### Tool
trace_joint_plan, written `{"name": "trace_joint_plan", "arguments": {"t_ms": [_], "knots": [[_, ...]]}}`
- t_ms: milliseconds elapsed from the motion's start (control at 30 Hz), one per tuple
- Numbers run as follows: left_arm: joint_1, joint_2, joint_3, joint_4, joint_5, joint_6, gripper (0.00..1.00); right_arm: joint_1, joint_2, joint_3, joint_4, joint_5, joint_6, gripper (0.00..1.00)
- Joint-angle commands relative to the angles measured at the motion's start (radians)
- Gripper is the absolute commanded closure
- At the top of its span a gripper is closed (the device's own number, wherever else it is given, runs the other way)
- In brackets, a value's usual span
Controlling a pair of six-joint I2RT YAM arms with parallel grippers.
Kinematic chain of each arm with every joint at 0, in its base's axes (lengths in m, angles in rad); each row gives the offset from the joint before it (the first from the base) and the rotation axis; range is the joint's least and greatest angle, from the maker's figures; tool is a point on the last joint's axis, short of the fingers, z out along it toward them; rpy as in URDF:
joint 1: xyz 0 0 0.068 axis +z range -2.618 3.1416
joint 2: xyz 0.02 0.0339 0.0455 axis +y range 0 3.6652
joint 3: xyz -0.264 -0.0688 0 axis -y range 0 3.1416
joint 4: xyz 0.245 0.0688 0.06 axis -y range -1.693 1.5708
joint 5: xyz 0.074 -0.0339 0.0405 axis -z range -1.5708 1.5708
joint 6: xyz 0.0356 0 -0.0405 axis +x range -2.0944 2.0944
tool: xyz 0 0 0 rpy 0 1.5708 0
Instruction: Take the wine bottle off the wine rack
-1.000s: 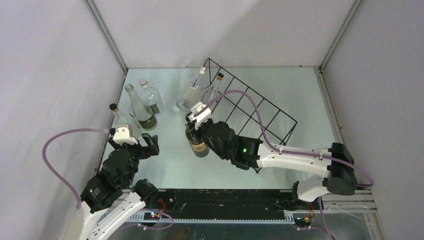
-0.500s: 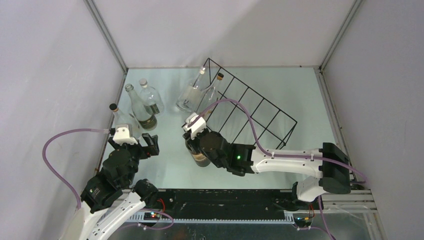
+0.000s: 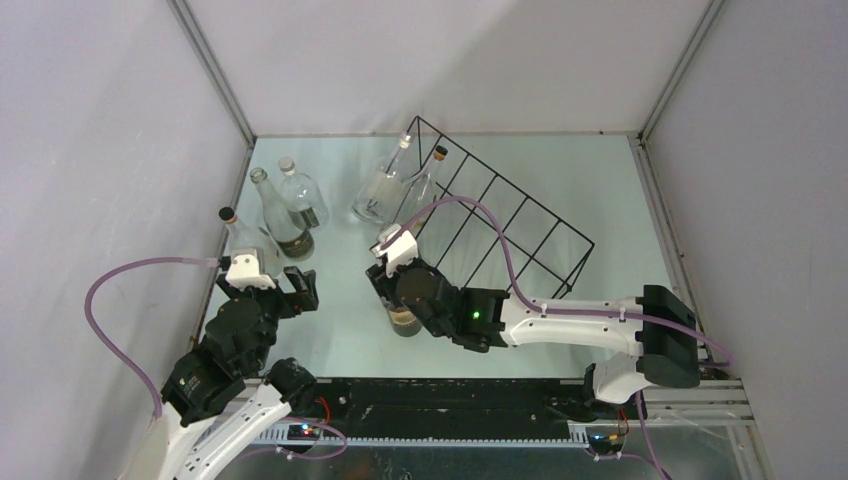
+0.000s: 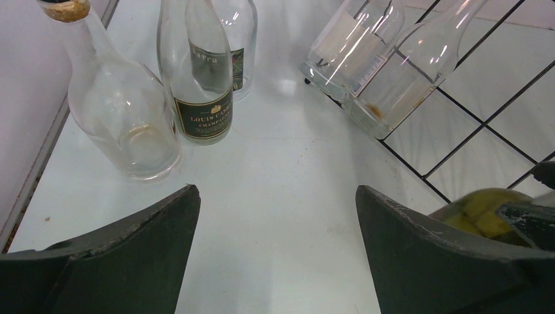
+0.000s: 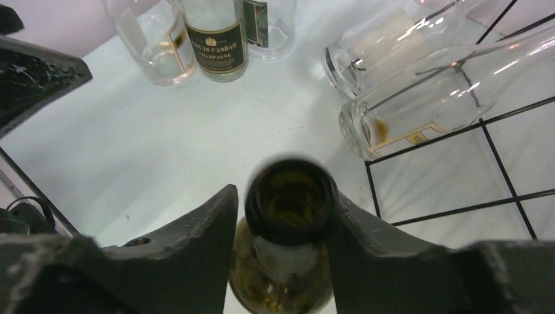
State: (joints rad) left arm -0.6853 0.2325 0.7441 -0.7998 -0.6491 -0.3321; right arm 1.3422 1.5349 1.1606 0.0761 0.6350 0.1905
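The wine rack (image 3: pixel 505 180) is a black wire frame lying askew at the back middle of the table; it also shows in the right wrist view (image 5: pixel 501 163). Two clear bottles (image 3: pixel 380 190) (image 3: pixel 425 180) lie in its left end. My right gripper (image 3: pixel 397 277) (image 5: pixel 286 196) is opening around the neck of a dark green wine bottle (image 3: pixel 404 320) (image 5: pixel 290 196). The bottle stands upright, in front of the rack and clear of it. My left gripper (image 3: pixel 268 290) (image 4: pixel 276 190) is open and empty, well above the table at the left.
Three bottles stand at the left near the wall: a clear corked flask (image 3: pixel 243 245) (image 4: pixel 121 111), a labelled champagne bottle (image 3: pixel 285 225) (image 4: pixel 203 98) and a clear bottle (image 3: pixel 303 195). The table's left wall edge (image 4: pixel 39 163) is close to my left gripper.
My right gripper has carried the green bottle a little nearer, away from the rack. The left arm has not moved.
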Motion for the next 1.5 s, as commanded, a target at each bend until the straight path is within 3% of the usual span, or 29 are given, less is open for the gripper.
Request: {"name": "trace_joint_plan", "arguments": {"t_ms": [0,300,733,967,1100,1200,1333,1467], "knots": [[-0.008,0.002,-0.002,0.008,-0.009,-0.002,0.04,0.007,-0.027,0.011,-0.039,0.037,0.051,0.42],[-0.008,0.004,-0.003,0.008,-0.006,-0.001,0.04,0.015,-0.084,-0.021,-0.051,0.06,0.053,0.24],[-0.008,-0.004,-0.002,0.048,0.01,0.009,0.01,0.042,-0.243,-0.019,-0.02,0.055,0.011,0.11],[-0.015,0.135,0.057,0.139,0.124,0.004,0.01,0.02,-0.408,-0.017,-0.179,0.103,0.113,0.1],[-0.094,0.186,0.09,0.257,0.134,0.0,0.01,-0.1,-0.483,0.0,-0.408,0.019,0.307,0.1],[-0.239,0.228,0.138,0.312,0.043,0.015,0.01,-0.23,-0.527,-0.025,-0.531,-0.058,0.413,0.11],[-0.437,0.384,0.203,0.396,-0.13,0.085,0.0,-0.346,-0.574,-0.094,-0.581,-0.136,0.458,0.11],[-0.533,0.517,0.232,0.492,-0.2,0.133,0.0,-0.392,-0.651,-0.172,-0.581,-0.163,0.49,0.11]]}}
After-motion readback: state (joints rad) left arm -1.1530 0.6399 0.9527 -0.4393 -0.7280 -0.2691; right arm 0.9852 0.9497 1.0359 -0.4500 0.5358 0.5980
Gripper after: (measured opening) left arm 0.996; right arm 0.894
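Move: Between the right fingers is the neck of the green wine bottle, its middle some 10 cm below them; the empty rack's middle lies about 21 cm ahead and 20 cm right, and the black-capped clear bottle on it 25 cm ahead, 2 cm right. From the left hand the green bottle is roughly 19 cm right and 3 cm ahead, the clear corked bottle 15 cm ahead and 10 cm left, all about 10 cm lower. Opening wide around the green bottle's neck, the right hand first settles a centimetre, then climbs about 12 cm clear of it and swings some 20 cm right towards the rack, dipping again and turning clockwise, fingers tilting down. Late on, the open left hand sets off right towards the bottle, then also rises, turning clockwise. ##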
